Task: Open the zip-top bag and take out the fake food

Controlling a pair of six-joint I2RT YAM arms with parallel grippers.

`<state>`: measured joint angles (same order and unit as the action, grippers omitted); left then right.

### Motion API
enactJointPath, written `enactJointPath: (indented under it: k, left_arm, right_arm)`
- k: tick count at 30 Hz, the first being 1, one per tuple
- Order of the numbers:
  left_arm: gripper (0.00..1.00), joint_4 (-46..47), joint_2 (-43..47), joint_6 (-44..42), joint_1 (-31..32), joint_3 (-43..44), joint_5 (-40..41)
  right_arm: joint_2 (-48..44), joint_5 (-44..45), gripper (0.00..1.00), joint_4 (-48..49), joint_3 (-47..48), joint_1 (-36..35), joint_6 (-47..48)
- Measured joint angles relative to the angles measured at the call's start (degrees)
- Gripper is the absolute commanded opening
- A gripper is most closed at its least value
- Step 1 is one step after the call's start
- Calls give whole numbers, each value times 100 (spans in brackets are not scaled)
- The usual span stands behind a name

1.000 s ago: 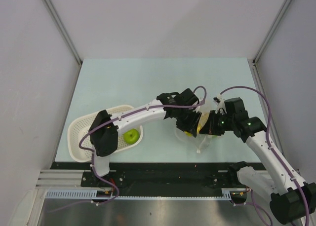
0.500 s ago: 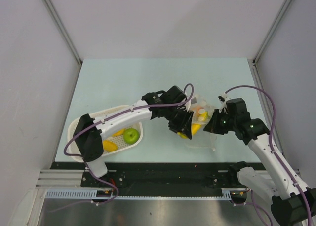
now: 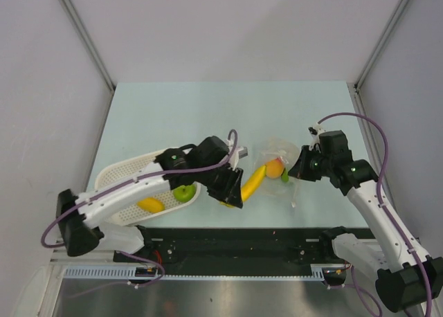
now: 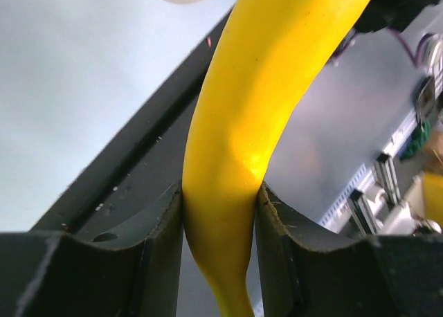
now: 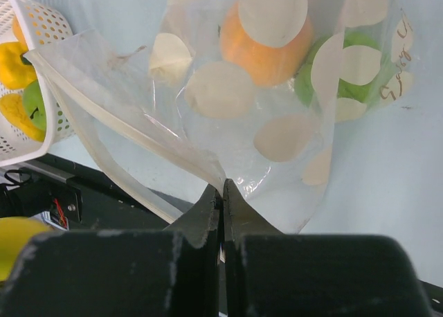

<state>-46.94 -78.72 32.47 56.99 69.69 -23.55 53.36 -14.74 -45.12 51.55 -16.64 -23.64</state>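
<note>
A yellow banana (image 3: 255, 181) sticks out of my left gripper (image 3: 233, 192), which is shut on its lower end just left of the zip-top bag (image 3: 279, 151). In the left wrist view the banana (image 4: 249, 109) is squeezed between both fingers (image 4: 160, 248). The clear bag lies on the table, its mouth toward the left. Inside it are an orange piece (image 3: 275, 167) and a green fruit (image 3: 285, 176). My right gripper (image 3: 297, 169) is shut on the bag's edge. From the right wrist, the gripper (image 5: 222, 192) pinches the film of the bag (image 5: 228, 116), with the orange piece (image 5: 266, 50) and green apple (image 5: 349, 78) behind it.
A white perforated basket (image 3: 114, 173) stands at the near left and holds a green apple (image 3: 183, 191) and a yellow banana (image 3: 150, 205). The black base rail (image 3: 228, 237) runs along the near edge, on the near side of the held banana.
My left gripper has drawn the banana out of the bag, moving left and toward the near edge. The right gripper has kept its hold on the bag, which has settled flatter.
</note>
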Motion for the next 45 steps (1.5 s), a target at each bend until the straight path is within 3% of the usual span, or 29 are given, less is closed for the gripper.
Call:
enactJointPath:
  k: [6, 12, 19, 27, 28, 31, 32, 35, 38, 45]
  left_arm:
    - [0, -195, 1213, 105, -247, -4, 1384]
    - [1, -487, 1672, 896, -1648, -702, 2879]
    - [6, -540, 1823, 1856, -3272, -1967, 3807]
    - [9, -741, 1241, 3136, -4157, -2330, 4135]
    - [14, -765, 1123, 3228, -4181, -2330, 4138]
    - [47, -881, 946, 3407, -4227, -2330, 4135]
    - [71, -905, 940, 3449, -4234, -2330, 4135]
    - [91, -946, 1001, 3493, -4236, -2347, 4122]
    - [100, -979, 1318, 3501, -4240, -2385, 4135]
    - [96, -1032, 2142, 2872, -4240, -2339, 3792]
  right_arm:
    - [-33, -92, 0, -4, -66, 17, 122]
    - [-236, -168, 0, -42, -83, 26, 149]
    - [-216, -378, 0, -42, -98, 26, 201]
    - [-22, -601, 0, -42, -109, 26, 297]
    - [-4, -623, 0, -42, -109, 26, 299]
    - [61, -654, 0, -42, -109, 26, 321]
    - [70, -654, 0, -42, -109, 26, 323]
    - [50, -651, 0, -33, -109, 26, 323]
    - [-37, -649, 0, -2, -140, 26, 317]
    - [-192, -691, 0, 17, -197, 26, 243]
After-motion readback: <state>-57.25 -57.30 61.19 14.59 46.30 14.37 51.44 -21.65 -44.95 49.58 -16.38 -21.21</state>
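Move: Over toward its left, the left hand, already gripping the banana, has the white basket's middle about 32 cm left, 13 cm ahead and 16 cm down. In the basket the green apple sits some 21 cm left and 11 cm ahead of the hand, the knobbly yellow piece about 32 cm left and 8 cm ahead, both about 15 cm down. From the right hand the basket lies roughly 49 cm left, 4 cm ahead and 15 cm below. Carrying the banana away from the bag, the left hand rises about 4 cm, then sweeps some 28 cm left and 11 cm forward while sinking into the basket, wrist turning roughly 90 degrees counter-clockwise. There the fingers open wide, let the banana go, and lift a few centimetres. The right hand keeps its pinch on the bag's mouth, easing back slightly. ##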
